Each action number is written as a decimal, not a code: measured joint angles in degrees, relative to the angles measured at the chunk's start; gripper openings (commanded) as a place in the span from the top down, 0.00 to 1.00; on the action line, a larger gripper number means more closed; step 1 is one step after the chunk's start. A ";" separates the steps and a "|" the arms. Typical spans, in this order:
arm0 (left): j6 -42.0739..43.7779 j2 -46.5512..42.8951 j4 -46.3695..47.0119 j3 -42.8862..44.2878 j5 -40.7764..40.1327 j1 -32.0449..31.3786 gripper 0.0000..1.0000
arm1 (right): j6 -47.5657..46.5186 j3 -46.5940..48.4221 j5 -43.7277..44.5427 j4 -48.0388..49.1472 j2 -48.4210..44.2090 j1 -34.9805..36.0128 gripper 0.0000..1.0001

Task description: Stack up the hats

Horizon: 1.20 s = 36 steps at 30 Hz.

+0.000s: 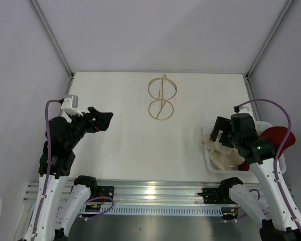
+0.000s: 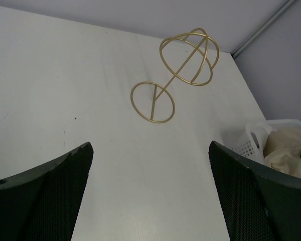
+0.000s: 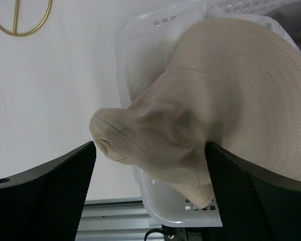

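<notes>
The cream-white hat point(image 1: 221, 153) lies crumpled in the white mesh basket point(image 1: 280, 164) at the right and hangs over its near left rim. It also shows in the right wrist view point(image 3: 215, 100) and the left wrist view point(image 2: 287, 148). The dark red hat point(image 1: 277, 137) lies behind it in the basket. The grey hat is hidden. My right gripper point(image 1: 218, 131) is open just above the cream hat, whose folded brim sits between the spread jaws point(image 3: 149, 144). My left gripper point(image 1: 103, 119) is open and empty above the table's left side point(image 2: 150, 144).
The gold wire-ring stand point(image 1: 162, 98) stands at the back middle of the table, also in the left wrist view point(image 2: 185, 60) and the right wrist view point(image 3: 20, 20). The basket's rim point(image 3: 140, 30) sits close to the table's right and near edges. White walls enclose the table.
</notes>
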 measured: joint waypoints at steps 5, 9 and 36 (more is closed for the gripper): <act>0.02 0.42 -0.31 0.00 0.46 0.04 0.01 | 0.17 -1.07 0.90 0.44 1.07 0.90 0.27; 0.33 0.39 -0.37 0.00 0.74 0.07 0.01 | -0.02 -1.92 0.98 1.75 4.46 1.07 0.56; 0.42 0.39 -0.37 0.00 1.29 0.11 0.01 | 2.47 21.27 -25.11 37.20 15.98 1.75 1.00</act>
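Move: Some 6 cm below the right hand, about 2 cm to its right and 1 cm ahead, lies the beige hat, in the left part of the white basket. The red hat is about 18 cm to the hand's right, level with it and 9 cm down. The gold hat stand is roughly 19 cm ahead and 24 cm left, its middle 8 cm lower. From the left hand the beige hat lies about 51 cm right, 2 cm back and 17 cm down. Dipping about 4 cm and slightly forward onto the beige hat, the right hand shuts its wide-open fingers and pinches the crown fabric. It then rises fast, some 26 cm, swinging left and forward towards the gold stand, each by about 10 cm, while the wrist pitches the fingers up from pointing down-forward and turns counter-clockwise. ##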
